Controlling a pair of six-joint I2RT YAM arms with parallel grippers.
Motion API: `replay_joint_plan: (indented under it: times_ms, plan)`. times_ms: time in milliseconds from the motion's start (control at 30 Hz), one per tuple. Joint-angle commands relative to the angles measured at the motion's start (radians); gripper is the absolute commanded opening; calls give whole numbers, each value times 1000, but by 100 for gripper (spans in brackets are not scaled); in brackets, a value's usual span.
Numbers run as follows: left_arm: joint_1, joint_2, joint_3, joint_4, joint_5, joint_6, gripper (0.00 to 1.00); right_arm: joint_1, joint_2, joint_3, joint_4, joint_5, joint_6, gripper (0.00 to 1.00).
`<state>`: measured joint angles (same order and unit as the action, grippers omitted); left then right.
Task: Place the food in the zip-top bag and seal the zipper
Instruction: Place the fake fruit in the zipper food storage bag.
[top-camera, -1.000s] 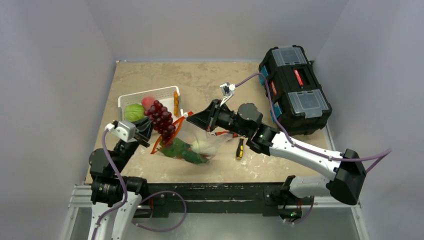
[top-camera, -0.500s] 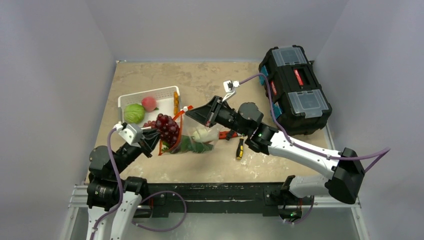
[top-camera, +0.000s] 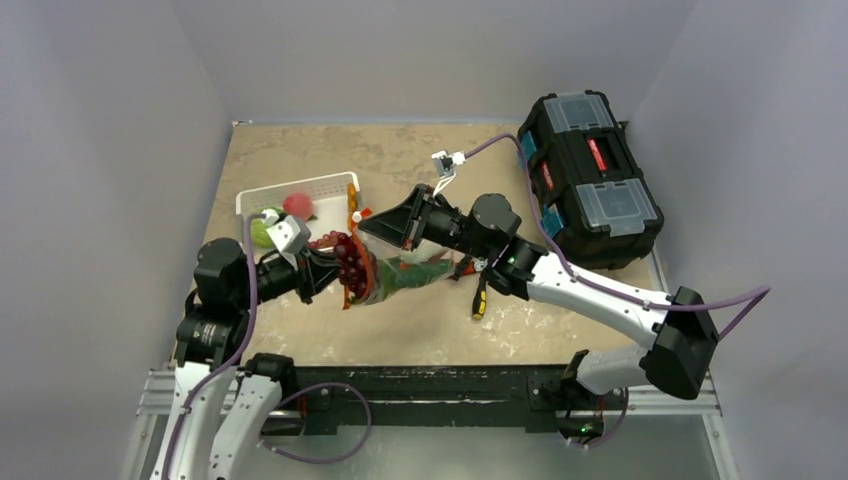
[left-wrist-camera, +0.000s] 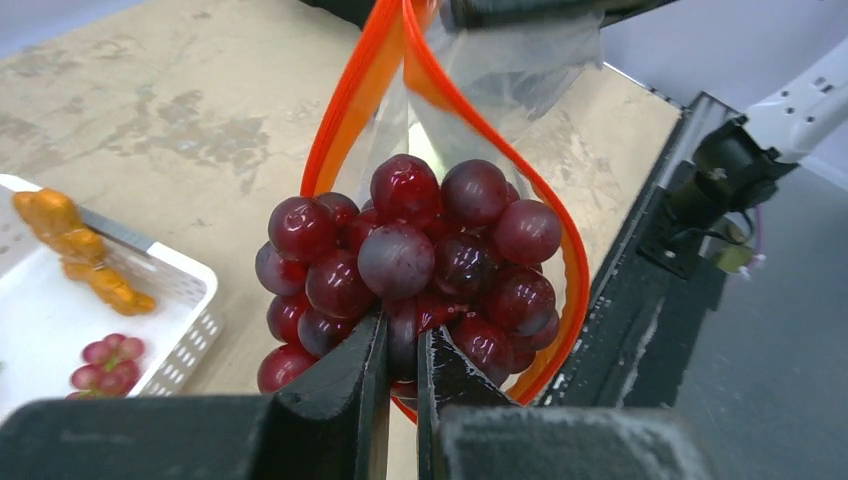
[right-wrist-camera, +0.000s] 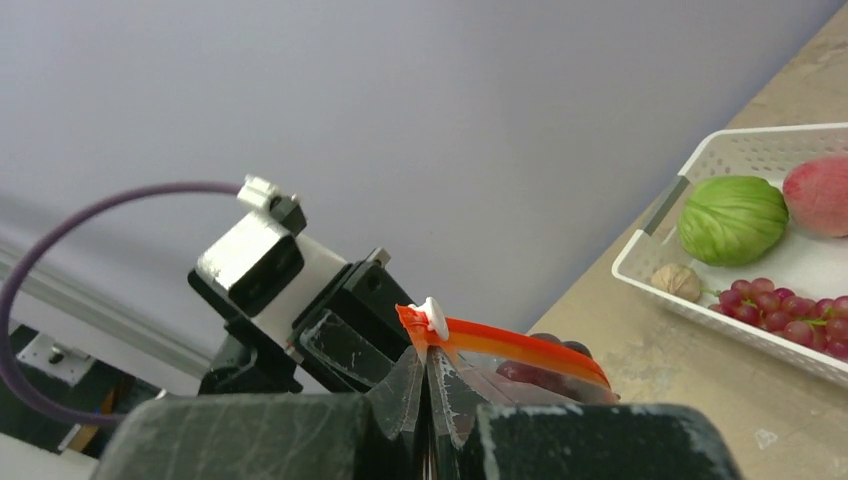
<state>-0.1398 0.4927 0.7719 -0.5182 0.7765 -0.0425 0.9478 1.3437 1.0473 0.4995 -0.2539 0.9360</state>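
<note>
My left gripper (left-wrist-camera: 403, 345) is shut on the dark red grapes (left-wrist-camera: 410, 260), pinching one grape at the bunch's underside. The bunch sits right at the gaping mouth of the zip-top bag (top-camera: 405, 275), ringed by the red-orange zipper (left-wrist-camera: 560, 250). My right gripper (right-wrist-camera: 428, 350) is shut on the bag's mouth at the zipper's end, just below the white slider (right-wrist-camera: 433, 317), and holds that end up off the table. Green food (top-camera: 408, 278) lies inside the bag. In the top view the left gripper (top-camera: 335, 265) and right gripper (top-camera: 365, 225) face each other across the mouth.
A white basket (right-wrist-camera: 760, 150) behind the bag holds a green cabbage (right-wrist-camera: 732, 218), a pink peach (right-wrist-camera: 818, 195), a small grape bunch (right-wrist-camera: 790, 305) and an orange-brown ginger root. A black toolbox (top-camera: 590, 180) stands at the right, a screwdriver (top-camera: 480, 297) beside the bag.
The left arm carried the grapes rightward from beside the basket into the bag's mouth. The right gripper pulled the bag's mouth up and left, raising the bag.
</note>
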Motion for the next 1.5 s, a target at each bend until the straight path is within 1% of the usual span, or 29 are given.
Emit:
replay_joint_plan:
  times_ms: [0,67,200,300,400,467,500,567,633,700,800,900,933,1033,1100,1200,1267,1367,1433,1467]
  plan:
    - [-6,102,90,-11,180,-28,0,2,4,58,70,-111,-95,0]
    - [-8,113,88,7,233,-41,0,2,15,64,55,-118,-112,0]
    - [-12,54,66,87,249,-63,0,4,53,95,-9,-97,-134,0]
    - [-13,-27,41,144,217,-77,0,17,70,95,-14,-77,-118,0]
    - [-14,-107,33,129,149,-47,0,42,79,115,-86,1,-126,0]
    - [-14,-152,13,140,116,-36,0,45,87,114,-82,13,-101,0]
    - [-14,-150,13,134,117,-29,0,45,89,114,-71,12,-87,0]
    - [-15,-111,37,69,124,-6,0,45,90,121,-55,4,-70,0]
    - [-15,-64,61,5,153,21,0,48,87,133,-45,9,-67,0]
    - [-15,-37,62,-19,182,34,0,49,87,152,-49,8,-78,0]
    - [-21,-4,63,-2,219,35,0,49,96,166,-12,-63,-98,0]
    - [-21,60,76,73,302,-26,0,57,102,155,40,-128,-107,0]
    - [-21,87,78,100,299,-55,0,60,101,147,47,-140,-112,0]
    - [-21,173,100,104,212,-99,0,74,107,128,58,-172,-112,0]
    - [-21,220,114,82,171,-116,0,82,116,134,32,-173,-113,0]
    - [-25,242,109,123,103,-185,0,96,134,130,11,-154,-107,0]
    - [-27,220,95,143,-28,-231,0,97,138,124,-4,-135,-98,0]
    - [-28,148,54,141,-213,-237,0,97,124,116,-33,-103,-90,0]
    - [-27,89,17,141,-302,-236,0,97,103,109,-44,-86,-81,0]
    - [-28,62,-6,149,-317,-237,0,97,96,108,-51,-78,-80,0]
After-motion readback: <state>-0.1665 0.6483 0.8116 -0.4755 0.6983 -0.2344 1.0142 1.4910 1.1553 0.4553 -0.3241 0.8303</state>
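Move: The mouth of the zipper bag already rings the large grape bunch in the left fingers; its middle lies about 5 cm to the left hand's right and 2 cm ahead, at nearly its height, and the food-filled bag body about 13 cm right, level with the hand, 6 cm lower. On the table, some 22 cm below, the white basket's middle is 20 cm ahead and 10 cm left. From the right hand, the grapes are about 2 cm left, 2 cm back and 9 cm below. The grapes, still gripped by the left fingers, shift slightly right, draw back and up about 5 cm with the wrist tipping up, then go down and some 7 cm forward into the bag mouth, the wrist tipping fingers-down roughly 25 degrees. The right hand keeps its pinch at the slider end and draws the rim left and down, some 5 cm, over the bunch, pausing and lifting briefly midway. ##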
